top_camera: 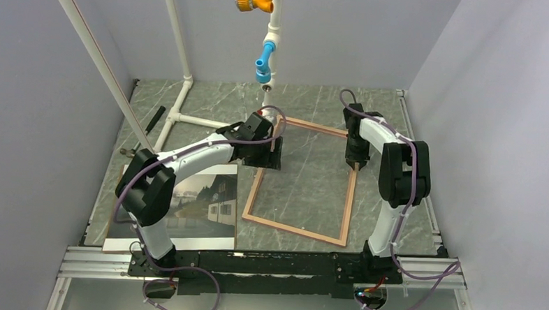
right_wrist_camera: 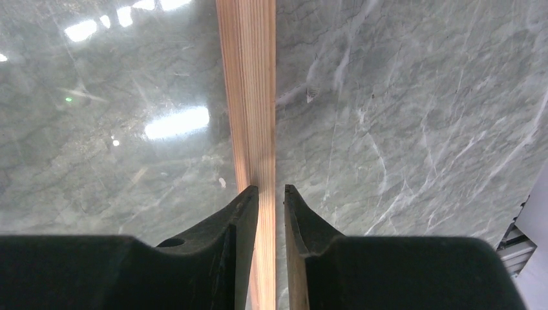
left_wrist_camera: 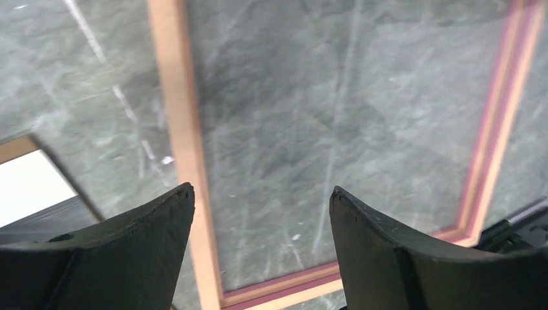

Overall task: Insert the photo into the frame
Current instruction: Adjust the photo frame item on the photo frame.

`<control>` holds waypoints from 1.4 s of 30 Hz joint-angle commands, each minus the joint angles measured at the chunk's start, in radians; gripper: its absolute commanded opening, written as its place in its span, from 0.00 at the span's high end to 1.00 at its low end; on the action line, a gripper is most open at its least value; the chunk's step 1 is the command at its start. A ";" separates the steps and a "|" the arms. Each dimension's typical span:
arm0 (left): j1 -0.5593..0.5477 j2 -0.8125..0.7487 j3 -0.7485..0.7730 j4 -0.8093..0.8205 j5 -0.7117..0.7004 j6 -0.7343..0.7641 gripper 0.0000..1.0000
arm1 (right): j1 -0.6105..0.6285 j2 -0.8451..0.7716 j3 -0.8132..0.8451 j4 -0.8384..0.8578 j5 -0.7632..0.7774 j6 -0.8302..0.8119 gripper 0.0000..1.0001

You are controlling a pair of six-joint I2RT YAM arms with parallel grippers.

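The frame (top_camera: 293, 229) lies flat on the marble table, tan wood side up, clear pane inside. The photo (top_camera: 207, 194), a white house under a grey sky, lies left of it, partly under my left arm. My left gripper (top_camera: 270, 157) hovers open over the frame's left rail (left_wrist_camera: 184, 97) near its middle, with nothing between its fingers (left_wrist_camera: 262, 190). My right gripper (top_camera: 356, 164) is over the right rail (right_wrist_camera: 249, 77). Its jaws (right_wrist_camera: 271, 188) stand a narrow gap apart above the wood, and a sliver of table shows beside the right finger.
A white pipe stand (top_camera: 184, 88) with blue and orange fittings (top_camera: 264, 60) rises at the back. A black tool (top_camera: 151, 122) lies at the back left. A brown backing board (top_camera: 112, 214) sticks out under the photo. Grey walls close in the left, the right and the back.
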 commanded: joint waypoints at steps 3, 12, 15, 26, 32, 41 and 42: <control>0.091 0.072 -0.011 -0.121 -0.071 0.031 0.20 | -0.005 0.164 -0.044 0.013 -0.185 0.009 0.74; 0.098 0.197 0.045 -0.093 0.057 0.082 0.32 | -0.045 0.202 -0.019 -0.003 -0.285 -0.022 0.73; 0.075 0.213 0.055 -0.083 0.099 0.080 0.39 | -0.066 0.189 -0.034 0.016 -0.374 -0.030 0.72; -0.015 0.190 -0.014 -0.069 0.102 -0.033 0.68 | -0.124 0.047 -0.051 0.072 -0.466 -0.020 0.51; -0.019 0.150 -0.058 -0.074 0.069 -0.057 0.80 | -0.211 -0.046 -0.139 0.162 -0.608 0.008 0.38; -0.019 0.109 -0.134 0.006 0.129 -0.113 0.98 | -0.284 -0.142 -0.277 0.287 -0.798 0.038 0.26; -0.020 0.099 -0.142 0.009 0.123 -0.117 0.99 | -0.285 -0.154 -0.283 0.291 -0.793 0.042 0.25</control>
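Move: My open left hand hangs over the left side of the frame: the stretch of left bar I want lies about 4 cm left, 1 cm back and 8 cm below. From that hand the pipe stand's foot is some 18 cm ahead, straight on, and the photo's middle about 28 cm left and 13 cm back, both 10 cm lower. My right fingers already hold the right bar; from them that left-bar stretch is roughly 32 cm left, 5 cm back and level. I swing my left hand left and down about 8 cm, going past the left bar, then bring it some 3 cm back right and close its fingers until they pinch the bar. My right hand stays on its bar at first, then opens wide to let the pinch go, easing a couple of centimetres right while its left side rolls up some 30 degrees. ##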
